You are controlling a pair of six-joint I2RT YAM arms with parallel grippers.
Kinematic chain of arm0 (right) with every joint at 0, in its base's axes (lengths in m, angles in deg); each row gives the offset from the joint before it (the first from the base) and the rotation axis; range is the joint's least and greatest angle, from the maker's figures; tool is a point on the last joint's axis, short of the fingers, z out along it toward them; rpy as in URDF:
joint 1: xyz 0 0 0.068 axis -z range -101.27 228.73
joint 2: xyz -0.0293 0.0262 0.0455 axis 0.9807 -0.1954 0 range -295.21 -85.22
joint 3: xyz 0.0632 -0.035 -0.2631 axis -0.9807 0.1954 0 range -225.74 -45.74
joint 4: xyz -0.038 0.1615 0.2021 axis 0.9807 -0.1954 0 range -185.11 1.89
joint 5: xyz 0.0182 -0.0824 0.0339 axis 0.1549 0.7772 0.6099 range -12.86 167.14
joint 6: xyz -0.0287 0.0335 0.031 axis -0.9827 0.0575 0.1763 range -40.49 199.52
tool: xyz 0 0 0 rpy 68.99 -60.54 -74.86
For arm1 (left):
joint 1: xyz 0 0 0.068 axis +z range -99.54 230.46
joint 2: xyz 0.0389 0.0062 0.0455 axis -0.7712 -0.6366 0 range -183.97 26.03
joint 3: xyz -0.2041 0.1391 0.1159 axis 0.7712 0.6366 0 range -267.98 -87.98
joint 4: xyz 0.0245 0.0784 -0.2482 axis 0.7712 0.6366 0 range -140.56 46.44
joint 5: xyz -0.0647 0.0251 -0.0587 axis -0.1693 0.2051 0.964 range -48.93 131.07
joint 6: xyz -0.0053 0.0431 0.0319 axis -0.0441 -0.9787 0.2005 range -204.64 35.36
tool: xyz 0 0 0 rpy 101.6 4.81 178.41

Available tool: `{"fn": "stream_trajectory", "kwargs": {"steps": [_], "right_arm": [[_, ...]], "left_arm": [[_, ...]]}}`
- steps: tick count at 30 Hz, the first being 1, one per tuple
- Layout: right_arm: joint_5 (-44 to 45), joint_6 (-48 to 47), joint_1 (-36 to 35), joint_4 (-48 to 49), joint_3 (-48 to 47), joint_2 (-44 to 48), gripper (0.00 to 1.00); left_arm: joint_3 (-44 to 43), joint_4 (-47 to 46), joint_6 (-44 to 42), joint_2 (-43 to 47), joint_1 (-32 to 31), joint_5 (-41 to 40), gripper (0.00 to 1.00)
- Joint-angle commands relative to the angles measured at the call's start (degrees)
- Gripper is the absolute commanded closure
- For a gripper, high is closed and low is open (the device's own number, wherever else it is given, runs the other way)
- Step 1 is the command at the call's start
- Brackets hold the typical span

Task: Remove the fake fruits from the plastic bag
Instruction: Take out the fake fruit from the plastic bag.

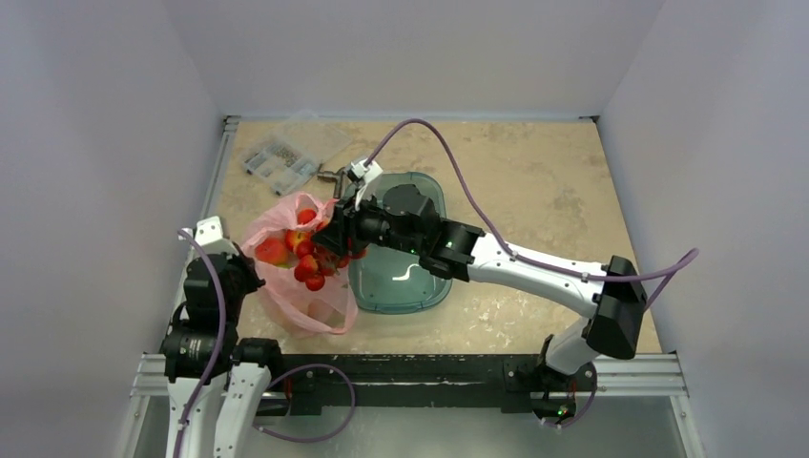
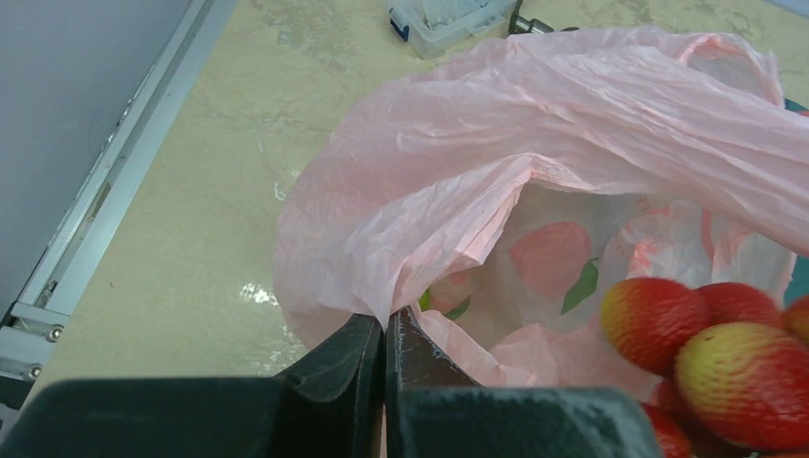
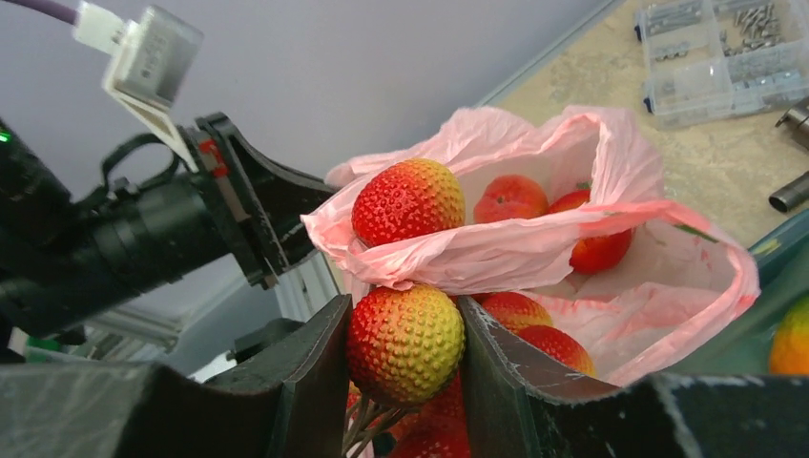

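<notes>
The pink plastic bag point(image 1: 303, 303) lies open on the table, left of the teal tub. My left gripper point(image 2: 388, 318) is shut on the bag's near rim point(image 2: 448, 205), pinching the film. My right gripper point(image 3: 405, 310) reaches into the bag's mouth and is shut on one bumpy red-yellow fruit point(image 3: 405, 348) of a stemmed bunch point(image 1: 310, 262). Another fruit of the bunch point(image 3: 408, 200) rests on a fold of the bag. Rounder red fruits point(image 3: 510, 198) sit deeper inside. A peach-coloured fruit with a green leaf point(image 2: 549, 258) is printed on the film.
A teal see-through tub point(image 1: 401, 281) stands under my right forearm, touching the bag. An orange-green fruit point(image 3: 790, 339) shows at its edge. A clear parts box point(image 1: 281, 157) and a small metal cylinder point(image 1: 331, 176) lie at the back left. The left rail point(image 2: 86, 229) borders the table.
</notes>
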Motion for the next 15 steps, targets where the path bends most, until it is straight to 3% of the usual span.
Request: {"fn": "stream_trajectory", "kwargs": {"steps": [1, 5, 12, 15], "right_arm": [[-2.8, -3.9, 0.3, -3.2, -4.2, -2.6, 1.00], [-0.6, -6.0, 0.6, -13.2, -12.4, -9.7, 1.00], [-1.7, -4.4, 1.8, -14.7, -15.6, -15.5, 1.00], [-3.3, -4.0, 1.8, -12.2, -13.9, -13.3, 1.00]], "left_arm": [[-0.7, -2.9, -0.8, 2.6, -0.2, 1.1, 1.00], [-0.1, -4.0, -1.1, 6.6, -0.3, 2.5, 1.00], [-0.3, -3.3, -0.9, 6.3, -0.3, 1.2, 1.00], [-0.4, -2.6, -0.5, 5.3, -0.3, -0.4, 1.00]]}}
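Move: The pink bag that the held bunch of red berries hangs against has its middle about 8 cm left of the right hand, roughly level fore and aft and some 22 cm below. The green bin's middle is about 10 cm ahead and 12 cm right of that hand, 28 cm down; the mango in it some 15 cm ahead and 7 cm right, just as low. From the left hand, the bag's middle lies 5 cm ahead, 6 cm right, 11 cm below. The bunch of red berries, still gripped in the right fingers, is lowered quickly by about 11 cm at the bag's mouth, drifting some 3 cm forward and as much left, while the right fingers tip down roughly 20 degrees. The bag's near-left rim stays pinched in the shut left fingers, which raise it about 2 cm and then hold still. ##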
